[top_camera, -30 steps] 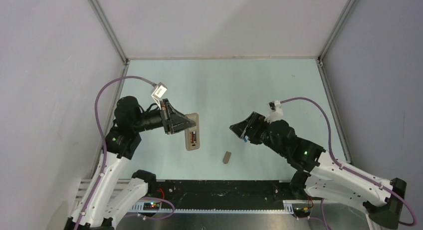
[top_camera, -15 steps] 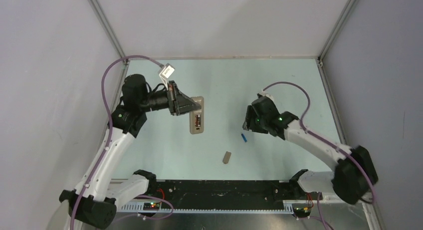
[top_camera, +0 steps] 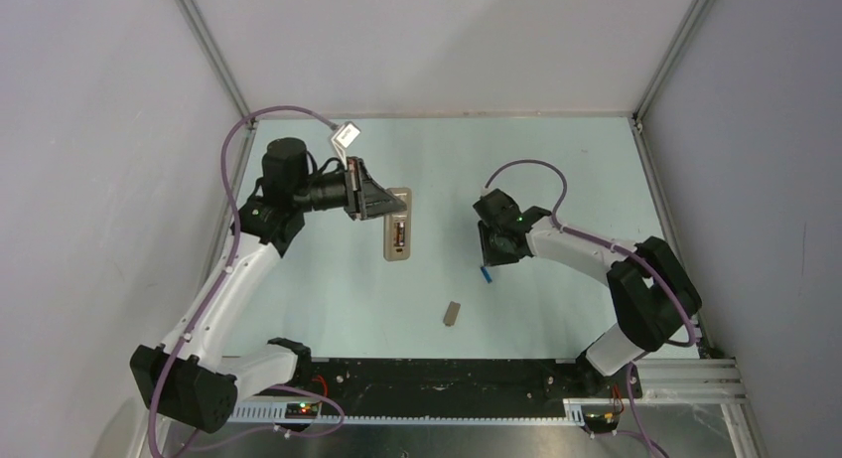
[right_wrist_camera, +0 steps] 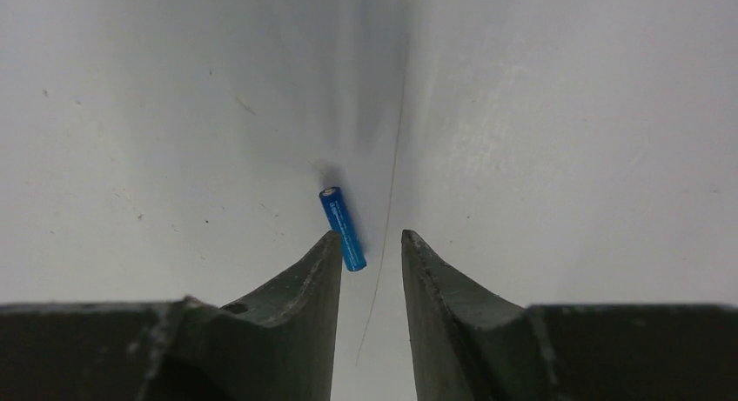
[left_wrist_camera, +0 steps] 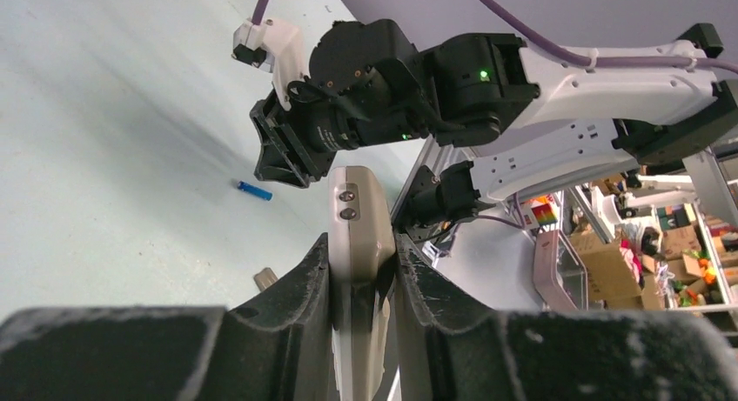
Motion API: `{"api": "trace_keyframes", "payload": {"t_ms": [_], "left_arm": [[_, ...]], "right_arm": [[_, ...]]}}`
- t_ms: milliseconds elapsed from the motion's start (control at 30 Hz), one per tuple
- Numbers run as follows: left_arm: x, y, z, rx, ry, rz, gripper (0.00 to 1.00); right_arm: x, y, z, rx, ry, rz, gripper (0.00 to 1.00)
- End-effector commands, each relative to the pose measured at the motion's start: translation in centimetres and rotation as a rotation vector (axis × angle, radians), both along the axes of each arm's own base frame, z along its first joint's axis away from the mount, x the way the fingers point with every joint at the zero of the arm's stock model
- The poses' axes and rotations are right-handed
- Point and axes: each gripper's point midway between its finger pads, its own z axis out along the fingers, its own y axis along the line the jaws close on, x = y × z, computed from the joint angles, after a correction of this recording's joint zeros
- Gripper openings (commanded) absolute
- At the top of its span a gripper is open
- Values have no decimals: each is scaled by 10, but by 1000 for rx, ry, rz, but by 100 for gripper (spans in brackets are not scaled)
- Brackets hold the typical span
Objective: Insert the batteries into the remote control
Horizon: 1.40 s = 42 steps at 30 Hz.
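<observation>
The remote control [top_camera: 398,236] is a beige-grey oblong held above the table with its back up, and a dark open slot shows in that back. My left gripper [top_camera: 381,208] is shut on its far end; in the left wrist view the gripper [left_wrist_camera: 361,255] clamps the remote control [left_wrist_camera: 355,211] edge-on. A bright blue battery [top_camera: 487,273] lies on the table. My right gripper [top_camera: 493,249] hangs just behind it. In the right wrist view the gripper [right_wrist_camera: 370,237] is narrowly open, and the near end of the battery [right_wrist_camera: 342,227] lies by the left fingertip, ungripped. A dark battery appears to sit in the remote's slot.
A small flat beige-grey cover piece [top_camera: 452,313] lies on the table toward the near edge, between the arms. Grey walls with metal corner posts [top_camera: 210,51] enclose the pale green table [top_camera: 556,170] on three sides.
My left arm has carried the remote farther back and to the right. The right arm has swung in over the blue battery and its jaws have narrowed. The battery has stayed put.
</observation>
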Motion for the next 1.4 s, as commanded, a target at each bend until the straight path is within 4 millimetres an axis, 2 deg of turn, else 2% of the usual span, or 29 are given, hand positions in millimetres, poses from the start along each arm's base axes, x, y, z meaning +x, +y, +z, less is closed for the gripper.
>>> {"api": "trace_keyframes", "payload": {"t_ms": [0, 100, 200, 333, 567, 700, 767, 900, 933, 967, 1000, 1033, 1067, 1100, 1133, 1167, 1200, 1233, 1267, 1300, 1333, 1367], "left_arm": [[5, 0, -14, 4, 66, 56, 0], [5, -1, -28, 15, 111, 61, 0], [4, 2, -35, 24, 119, 82, 0], [0, 4, -40, 28, 128, 99, 0], [-4, 6, -47, 35, 141, 111, 0], [-6, 7, -49, 34, 143, 117, 0], [-7, 8, -48, 32, 141, 122, 0], [-9, 11, -48, 32, 134, 139, 0], [-9, 11, -47, 30, 128, 141, 0], [-9, 12, -48, 32, 125, 148, 0], [-9, 12, -48, 34, 123, 151, 0], [-8, 13, -48, 36, 117, 161, 0], [-7, 14, -48, 38, 113, 166, 0], [-6, 14, -47, 40, 109, 175, 0], [-5, 14, -46, 40, 103, 179, 0], [-3, 15, -45, 42, 98, 191, 0], [-2, 16, -44, 42, 94, 195, 0], [0, 17, -43, 44, 88, 207, 0], [1, 17, -42, 44, 84, 214, 0], [2, 18, -42, 46, 82, 226, 0], [3, 18, -40, 45, 80, 230, 0], [4, 18, -40, 45, 78, 234, 0]], "right_arm": [[0, 10, -1, -41, -11, 77, 36], [-6, 19, -9, -44, 6, 113, 38], [-7, 23, -17, -49, 21, 123, 37], [-9, 20, -26, -76, 37, 112, 30], [-9, 21, -33, -85, 48, 122, 24], [-11, 21, -38, -88, 58, 137, 10], [-9, 23, -32, -88, 34, 140, 4], [0, 32, 2, -43, -93, 144, 2], [1, 37, 20, -17, -152, 158, 1], [4, 41, 29, 4, -199, 165, 1], [3, 51, 52, 52, -274, 195, 0], [2, 55, 62, 71, -321, 206, 0], [-5, 64, 86, 117, -395, 247, 0], [-6, 69, 97, 142, -456, 260, 0], [-19, 75, 115, 176, -519, 310, 0], [-20, 75, 142, 217, -608, 297, 0], [-31, 81, 147, 224, -639, 339, 0], [-39, 83, 167, 253, -705, 340, 0], [-44, 82, 172, 248, -733, 356, 0], [-53, 84, 189, 268, -796, 375, 0], [-58, 85, 192, 268, -822, 389, 0], [-68, 87, 207, 282, -880, 407, 0]]}}
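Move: The blue battery lies on the table just under the right hand: about 2 cm back, 1 cm to the left and 4 cm below. The battery cover lies roughly 10 cm back and 9 cm left of that hand, 5 cm below; the remote, in the left fingers with one battery already in its bay, is some 20 cm left, 6 cm back and 26 cm above it. From the left hand the blue battery is about 18 cm right, 1 cm ahead and 31 cm down. The right hand sinks about 4 cm, easing slightly back and left over the blue battery, closes its half-open fingers and pinches it, then after a brief stay lifts fast by some 20 cm, swinging left and a little back towards the remote while the wrist tips the fingertips up and forward by about 40 degrees. Meanwhile the left hand keeps its grip on the remote, lowers it about 6 cm early on and tilts it slightly. ##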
